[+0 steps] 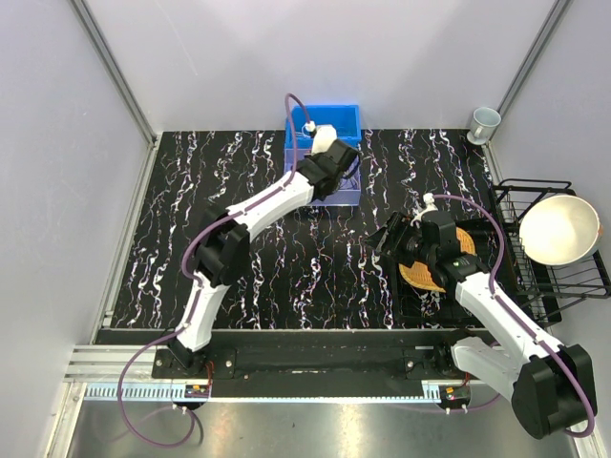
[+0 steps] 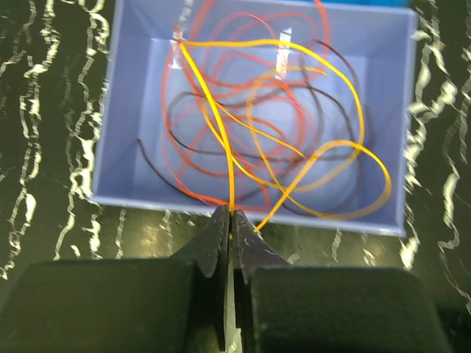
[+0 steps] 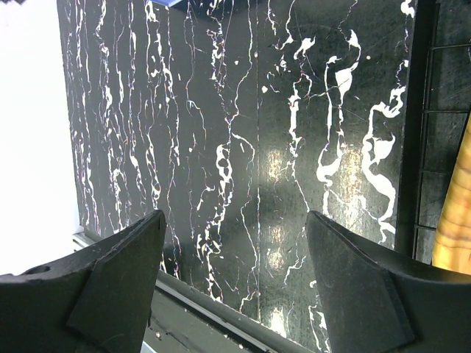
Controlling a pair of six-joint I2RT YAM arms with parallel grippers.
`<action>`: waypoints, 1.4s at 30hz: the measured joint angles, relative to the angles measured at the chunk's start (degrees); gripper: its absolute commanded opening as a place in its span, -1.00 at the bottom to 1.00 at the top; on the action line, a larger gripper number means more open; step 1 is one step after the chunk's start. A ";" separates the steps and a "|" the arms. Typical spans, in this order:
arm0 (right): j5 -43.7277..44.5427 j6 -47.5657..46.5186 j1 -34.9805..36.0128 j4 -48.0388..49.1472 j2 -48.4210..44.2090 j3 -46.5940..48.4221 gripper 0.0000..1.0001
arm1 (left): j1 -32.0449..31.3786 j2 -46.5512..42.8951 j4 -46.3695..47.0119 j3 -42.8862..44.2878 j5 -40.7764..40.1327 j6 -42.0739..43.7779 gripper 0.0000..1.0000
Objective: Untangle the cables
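The cables (image 2: pixel 280 132) are thin yellow, orange, red and dark wires lying in tangled loops inside a blue box (image 2: pixel 125 140). My left gripper (image 2: pixel 231 215) is at the box's near wall, shut on a yellow cable that runs up from its tips across the tangle. In the top view the left gripper (image 1: pixel 346 164) is over the blue box (image 1: pixel 355 119) at the back of the table; the cables are hidden there. My right gripper (image 3: pixel 234 228) is open and empty above the marbled table. In the top view it (image 1: pixel 389 237) is at the right middle.
A black dish rack (image 1: pixel 544 239) with a cream bowl (image 1: pixel 558 229) stands at the right edge. A round wooden item (image 1: pixel 425 274) lies on a black tray under the right arm. A pale mug (image 1: pixel 484 122) stands at the back right corner.
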 measured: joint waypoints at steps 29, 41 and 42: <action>-0.15 0.07 0.13 -0.94 3.23 2.23 0.63 | 5.86 -22.93 1.38 -19.06 4.39 6.93 0.77; 1.38 0.20 2.14 -1.25 5.31 3.69 0.63 | 9.35 -46.47 6.97 -53.94 1.84 8.59 0.78; 1.60 0.20 2.60 -1.27 5.95 3.80 0.63 | 9.75 -49.03 8.31 -56.65 0.57 8.96 0.78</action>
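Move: The purple box that my left hand is taking the yellow cable to has its middle about 7 cm ahead of that hand, level sideways and some 10 cm below. Red and dark cables already lie in it, about 7 cm ahead of the hand and 12 cm down. The blue box stands straight ahead, some 23 cm out. From my right hand the purple box is about 26 cm ahead and 14 cm to the left. With the yellow cable still pinched in its closed tips, my left hand reaches about 5 cm forward and left, dipping a little further over the purple box, and opens wide to let go. It then rises and draws back and left, away from the box, some 25 cm in all, sinking again towards the end with its fingers kept open. ##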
